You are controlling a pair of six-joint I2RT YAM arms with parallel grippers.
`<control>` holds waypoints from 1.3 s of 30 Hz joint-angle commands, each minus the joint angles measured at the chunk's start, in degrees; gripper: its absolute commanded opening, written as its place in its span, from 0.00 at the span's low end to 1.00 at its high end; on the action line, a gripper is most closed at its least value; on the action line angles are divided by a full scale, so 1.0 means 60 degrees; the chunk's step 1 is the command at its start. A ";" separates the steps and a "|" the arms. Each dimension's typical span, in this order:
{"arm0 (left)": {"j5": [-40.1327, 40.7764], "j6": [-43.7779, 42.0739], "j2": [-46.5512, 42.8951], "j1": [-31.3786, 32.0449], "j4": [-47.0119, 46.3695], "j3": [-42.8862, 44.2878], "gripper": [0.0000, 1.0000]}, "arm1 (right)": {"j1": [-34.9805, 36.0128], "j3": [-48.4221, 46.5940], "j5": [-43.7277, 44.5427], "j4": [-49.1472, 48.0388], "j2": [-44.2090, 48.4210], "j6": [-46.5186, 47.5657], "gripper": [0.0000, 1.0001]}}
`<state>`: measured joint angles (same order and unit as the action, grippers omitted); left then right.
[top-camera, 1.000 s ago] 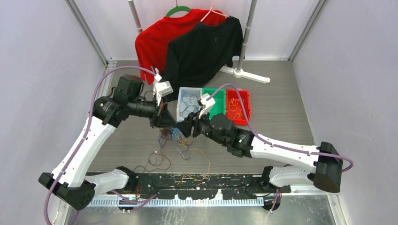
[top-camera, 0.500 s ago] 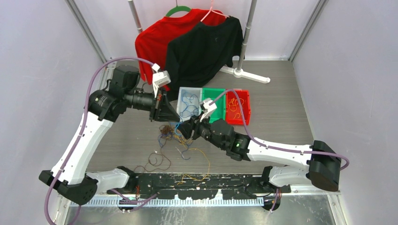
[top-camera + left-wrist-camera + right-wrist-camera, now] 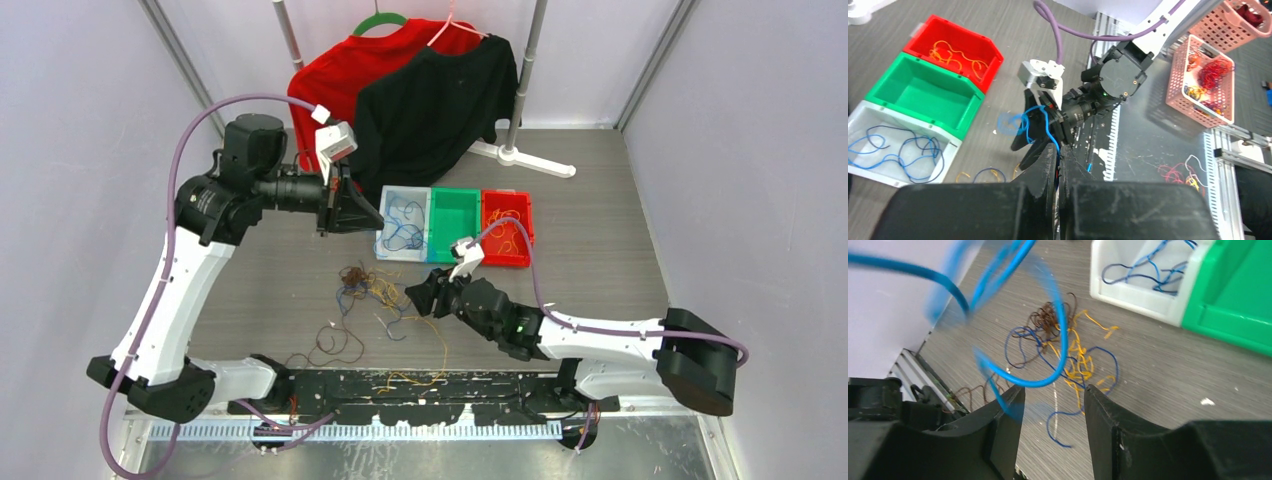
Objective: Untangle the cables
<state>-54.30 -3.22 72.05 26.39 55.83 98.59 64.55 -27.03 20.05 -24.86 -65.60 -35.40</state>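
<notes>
A tangle of brown, blue and yellow-orange cables (image 3: 365,287) lies on the grey table, also seen in the right wrist view as the tangle (image 3: 1063,347). My left gripper (image 3: 376,221) is raised at the left edge of the white bin (image 3: 392,250), shut on a bright blue cable (image 3: 1045,120) that curls away from its tips (image 3: 1060,149). That blue cable (image 3: 1060,325) hangs blurred in front of my right gripper (image 3: 1053,405), which stands open and holds nothing. In the top view the right gripper (image 3: 415,298) is just right of the tangle.
A green bin (image 3: 455,195) and a red bin (image 3: 527,232) with yellow-orange wires stand next to the white one. Loose brown (image 3: 330,345) and yellow (image 3: 430,345) wires lie near the front rail. Red and black shirts (image 3: 430,100) hang behind. Pink baskets (image 3: 1178,75) sit off-table.
My left gripper has risen and moved back toward the white bin, taking the blue cable. My right gripper has drawn away from it, toward the front right, and now hovers beside the tangle.
</notes>
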 commanded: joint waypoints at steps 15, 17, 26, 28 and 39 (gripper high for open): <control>0.3820 -0.2264 0.1692 -0.0074 -0.2423 -0.0861 0.00 | -0.0036 0.0378 0.1957 0.2477 0.3628 -0.0117 0.78; 0.3965 -0.2373 0.1977 -0.0066 -0.2615 -0.0838 0.00 | -0.0038 0.0385 0.2218 0.2783 0.4024 -0.0086 0.78; 0.4553 -0.2867 0.3769 -0.0058 -0.2919 -0.0245 0.00 | -0.0051 0.0513 0.2996 0.3624 0.5079 -0.0055 0.78; 0.4551 -0.2899 0.4149 -0.0063 -0.2889 -0.0040 0.00 | -0.0051 0.0549 0.3095 0.3670 0.5183 -0.0062 0.79; 0.4700 -0.2672 0.5853 -0.0061 -0.3279 0.0913 0.00 | -0.0093 0.0579 0.3428 0.3777 0.5261 0.0069 0.80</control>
<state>-26.28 -19.86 105.82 26.22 39.97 100.25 64.27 -23.40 37.98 -1.02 -34.85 -35.94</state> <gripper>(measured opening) 0.010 0.800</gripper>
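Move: My left hand has the light blue cable pinched. The white bin it is bound for lies roughly 28 cm ahead of it, 3 cm to the right and 38 cm below; the green bin is alongside, some 12 cm farther right. The cable tangle on the table is about 13 cm ahead of this left hand, 4 cm left and 40 cm down. From my right hand, the tangle is about 12 cm ahead, 9 cm left and 15 cm below. Keeping the blue cable shut in my left fingers, I carry it forward about 23 cm while sinking some 20 cm, towards the white bin, tipping the fingers further down. My right hand, with the cable's loops hanging close by its fingers, opens wider and backs off about 11 cm to the right, dipping a little before rising, and turns clockwise. ##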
